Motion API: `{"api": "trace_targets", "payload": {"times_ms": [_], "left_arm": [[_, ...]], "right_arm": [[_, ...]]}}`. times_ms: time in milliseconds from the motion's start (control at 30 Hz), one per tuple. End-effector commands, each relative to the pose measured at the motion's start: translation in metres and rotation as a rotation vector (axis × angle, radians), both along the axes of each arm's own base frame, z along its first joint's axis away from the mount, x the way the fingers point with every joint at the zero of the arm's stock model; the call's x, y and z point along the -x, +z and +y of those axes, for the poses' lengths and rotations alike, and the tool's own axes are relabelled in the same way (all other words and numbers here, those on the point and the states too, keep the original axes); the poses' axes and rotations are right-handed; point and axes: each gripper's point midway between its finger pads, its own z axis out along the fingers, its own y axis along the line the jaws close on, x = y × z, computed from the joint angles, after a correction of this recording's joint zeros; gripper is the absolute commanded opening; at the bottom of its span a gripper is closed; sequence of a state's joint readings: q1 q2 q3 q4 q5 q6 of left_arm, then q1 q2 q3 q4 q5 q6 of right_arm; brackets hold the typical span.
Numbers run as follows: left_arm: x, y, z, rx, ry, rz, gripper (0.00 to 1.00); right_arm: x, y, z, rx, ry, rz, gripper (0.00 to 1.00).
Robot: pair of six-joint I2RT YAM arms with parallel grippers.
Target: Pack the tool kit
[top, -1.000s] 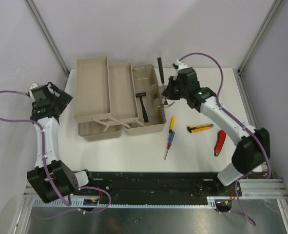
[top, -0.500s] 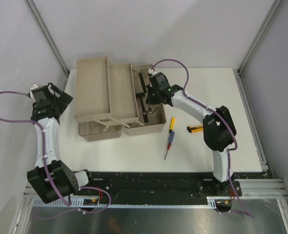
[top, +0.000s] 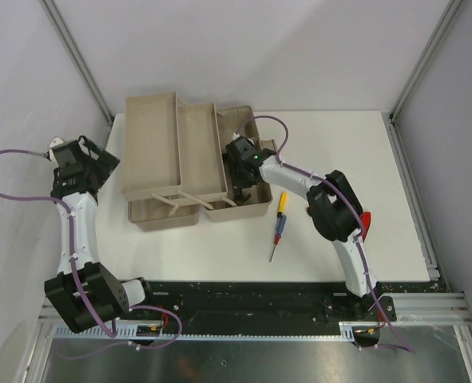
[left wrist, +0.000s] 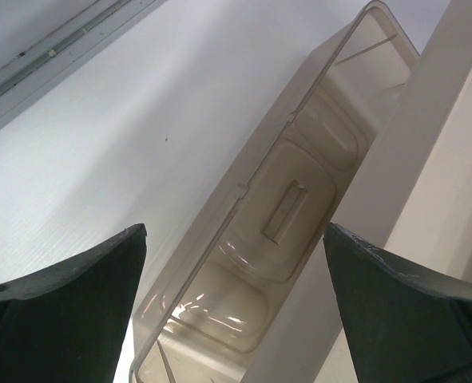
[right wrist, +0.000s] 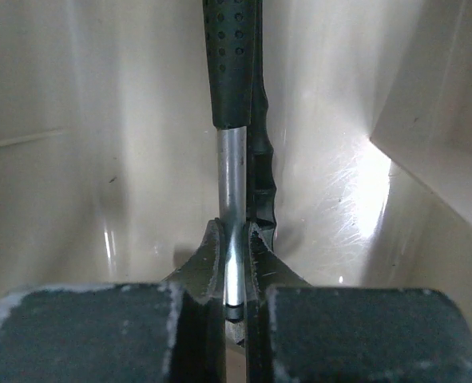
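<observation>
The beige tool kit box (top: 251, 209) stands unfolded at the back left, its trays (top: 152, 152) spread out to the left. My right gripper (top: 242, 171) reaches down into the box's right compartment. It is shut on the silver shaft (right wrist: 232, 183) of a black-handled tool (right wrist: 229, 64), which hangs close over the compartment floor (right wrist: 100, 120); another dark tool lies just behind it. A yellow-red-blue screwdriver (top: 278, 226) lies on the table in front of the box. My left gripper (left wrist: 236, 319) is open and empty beside the translucent lid (left wrist: 299, 199).
A red-handled tool (top: 366, 221) shows partly behind the right arm's elbow (top: 331, 207). The left arm (top: 76, 199) stands at the table's left edge, off the box. White table (top: 220, 239) runs in front of the box. Frame posts rise at both back corners.
The right arm has swung left from the back right of the table and down into the box compartment, carrying the black-handled tool. The left arm has not moved.
</observation>
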State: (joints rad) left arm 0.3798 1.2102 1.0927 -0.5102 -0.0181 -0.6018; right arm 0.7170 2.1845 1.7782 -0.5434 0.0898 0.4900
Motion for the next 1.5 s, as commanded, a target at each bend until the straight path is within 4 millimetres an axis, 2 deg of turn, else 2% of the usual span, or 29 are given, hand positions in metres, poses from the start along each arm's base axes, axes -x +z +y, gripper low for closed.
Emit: {"api": "trace_targets", "payload": {"times_ms": [0,67,200,300,367,500,600,700,800,967,1067,1167,1300,1467], "left_arm": [[0.0,0.012,-0.002,-0.025,-0.02,-0.043,0.96],[-0.001,0.012,-0.002,-0.024,-0.02,-0.044,0.96],[-0.003,0.015,-0.004,-0.019,-0.032,-0.05,0.96],[-0.005,0.018,-0.007,-0.011,-0.049,-0.061,0.96],[-0.007,0.022,-0.008,-0.009,-0.058,-0.07,0.96],[-0.009,0.026,-0.008,-0.009,-0.061,-0.077,0.96],[-0.01,0.026,-0.008,-0.01,-0.061,-0.077,0.96],[-0.011,0.032,-0.01,-0.027,-0.088,-0.087,0.96],[-0.014,0.045,-0.015,-0.063,-0.121,-0.105,0.96],[-0.019,0.064,-0.026,-0.112,-0.169,-0.118,0.96],[-0.019,0.074,-0.032,-0.146,-0.192,-0.119,0.96],[-0.022,0.092,-0.043,-0.175,-0.236,-0.145,0.96],[-0.029,0.121,-0.069,-0.221,-0.344,-0.196,0.96],[-0.033,0.147,-0.11,-0.267,-0.509,-0.261,0.96]], "right_arm": [[-0.014,0.011,0.004,-0.023,-0.098,-0.028,0.0],[-0.015,0.007,0.003,-0.021,-0.101,-0.016,0.07],[-0.014,0.013,0.002,-0.022,-0.096,-0.024,0.3],[-0.013,0.041,0.002,-0.043,-0.09,-0.059,0.44],[-0.01,0.072,-0.001,-0.072,-0.096,-0.092,0.49],[0.004,0.121,-0.014,-0.102,-0.112,-0.164,0.54],[0.019,0.138,-0.037,-0.09,-0.157,-0.193,0.54],[0.036,0.149,-0.071,-0.081,-0.255,-0.241,0.53],[0.052,0.144,-0.122,-0.059,-0.418,-0.271,0.53],[0.068,0.108,-0.198,0.036,-0.677,-0.171,0.57],[0.075,0.091,-0.226,0.058,-0.795,-0.101,0.58],[0.078,0.079,-0.245,0.046,-0.881,-0.053,0.58],[0.084,0.05,-0.267,0.003,-0.96,0.047,0.58],[0.091,0.009,-0.296,-0.065,-1.046,0.218,0.52]]}}
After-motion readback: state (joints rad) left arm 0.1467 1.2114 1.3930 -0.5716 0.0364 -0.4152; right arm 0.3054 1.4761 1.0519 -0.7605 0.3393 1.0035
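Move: The right hand still grips the claw hammer by its steel shaft. The floor spot it is bound for, in the toolbox's right compartment, is directly below, about 3 cm. The black mallet lies there too, its middle some 4 cm ahead and 1 cm left. Outside, the yellow screwdriver is about 12 cm right and 5 back, and the yellow cutter some 27 right and 7 back, both about 2 lower. From the left hand that floor spot is roughly 41 cm right, 6 ahead and 18 below. Down a last 1.5 cm, then the right fingers open about halfway and let go of the hammer; the hand lifts some 17 cm clear of the box, swings about 27 cm right and slightly back, and sinks over the yellow cutter, turning roughly 55 degrees clockwise, without reaching it. Late on, the empty left hand rises about 11 cm and shifts right towards the open tray, fingers wide. ##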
